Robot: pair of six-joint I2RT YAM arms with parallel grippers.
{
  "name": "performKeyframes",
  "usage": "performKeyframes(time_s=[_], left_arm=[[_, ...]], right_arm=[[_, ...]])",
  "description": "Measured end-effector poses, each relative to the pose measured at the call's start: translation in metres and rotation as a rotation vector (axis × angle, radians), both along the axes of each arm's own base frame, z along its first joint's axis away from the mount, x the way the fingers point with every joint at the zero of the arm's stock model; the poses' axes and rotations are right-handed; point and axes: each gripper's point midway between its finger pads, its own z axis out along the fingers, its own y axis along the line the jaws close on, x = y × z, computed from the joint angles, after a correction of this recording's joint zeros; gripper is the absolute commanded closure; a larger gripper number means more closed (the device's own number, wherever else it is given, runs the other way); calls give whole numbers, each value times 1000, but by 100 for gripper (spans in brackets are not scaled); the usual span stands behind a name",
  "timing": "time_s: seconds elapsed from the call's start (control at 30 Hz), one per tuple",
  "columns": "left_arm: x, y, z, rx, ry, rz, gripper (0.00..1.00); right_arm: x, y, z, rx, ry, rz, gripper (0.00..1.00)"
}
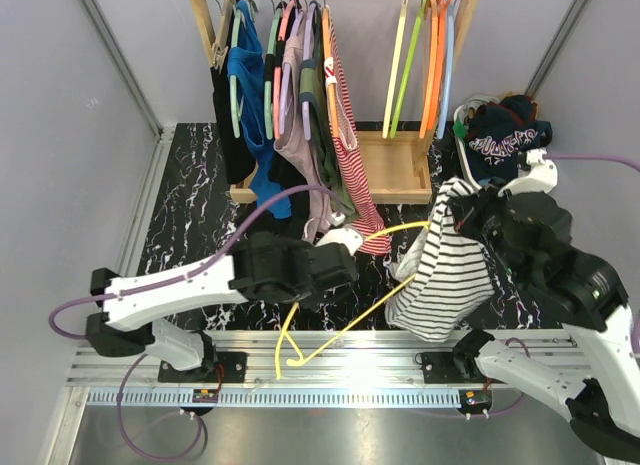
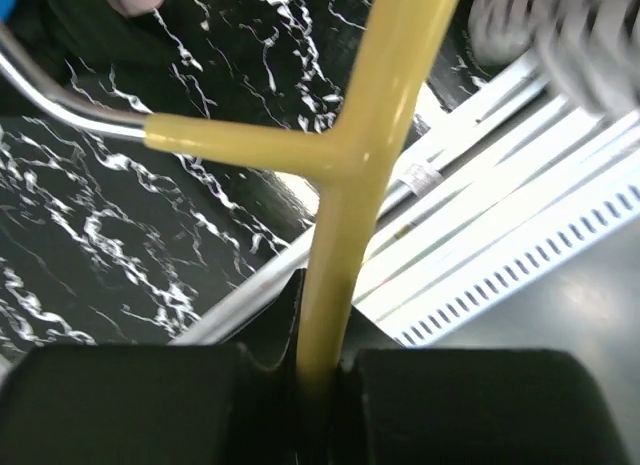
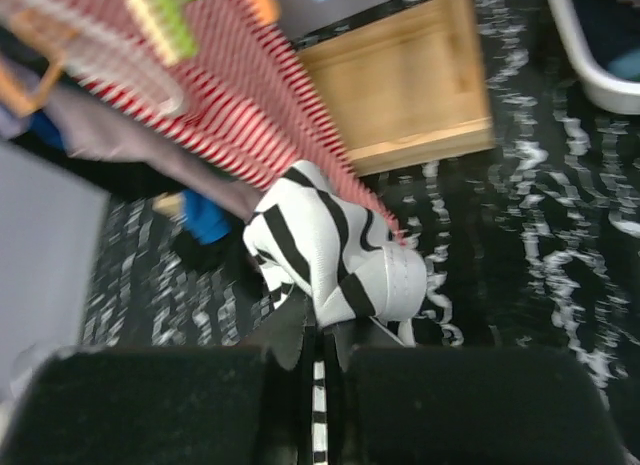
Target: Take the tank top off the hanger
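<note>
A black-and-white striped tank top hangs bunched from my right gripper, which is shut on its fabric. The yellow hanger stretches from the garment down to the front rail, its hook near my left gripper. My left gripper is shut on the hanger's yellow bar, which runs up between the black fingers. One end of the hanger is still under the striped cloth; how much is inside I cannot see.
A wooden rack at the back holds several hung garments and bare coloured hangers. A white basket with dark clothes stands at the back right. An aluminium rail runs along the near edge.
</note>
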Motion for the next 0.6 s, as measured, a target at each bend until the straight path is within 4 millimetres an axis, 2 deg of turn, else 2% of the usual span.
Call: performKeyframes(time_s=[0.07, 0.17, 0.3, 0.37, 0.4, 0.47, 0.6], left_arm=[[-5, 9, 10, -51, 10, 28, 100], [-11, 28, 29, -142, 19, 90, 100], [-14, 50, 56, -310, 23, 197, 100], [-9, 66, 72, -400, 3, 276, 100], [-6, 70, 77, -432, -10, 307, 100], [0, 81, 90, -493, -41, 361, 100], [10, 94, 106, -550, -106, 405, 100]], right_arm=[[12, -14, -5, -46, 35, -115, 100], [20, -30, -13, -94, 66, -233, 100], [11, -49, -24, -127, 97, -302, 100], [5, -49, -37, -131, 115, -277, 100], [1, -43, -45, -134, 127, -230, 100], [-5, -10, -60, -97, 156, -44, 100], [-19, 96, -86, 62, 239, 458, 100]])
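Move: My left hand holds the yellow hanger near its hook; the hanger's far end, still in the tank top, is about 18 cm to the right and 4 cm ahead. That end is some 8 cm left, 8 cm back and 10 cm below my right hand, which pinches the tank top. From the right hand, the red-striped top is roughly 16 cm left, 18 cm ahead and lower, the wooden tray about 7 cm left, 25 cm ahead and far below. I pull the hanger and tank top apart. My left hand keeps its grip and carries the hanger up and left, about 10 cm each way, swinging its fingers some 35 degrees to point more to the right. My right hand, still pinching the cloth, draws about 5 cm right and slightly forward, then sweeps back left nearly 15 cm while sinking. ##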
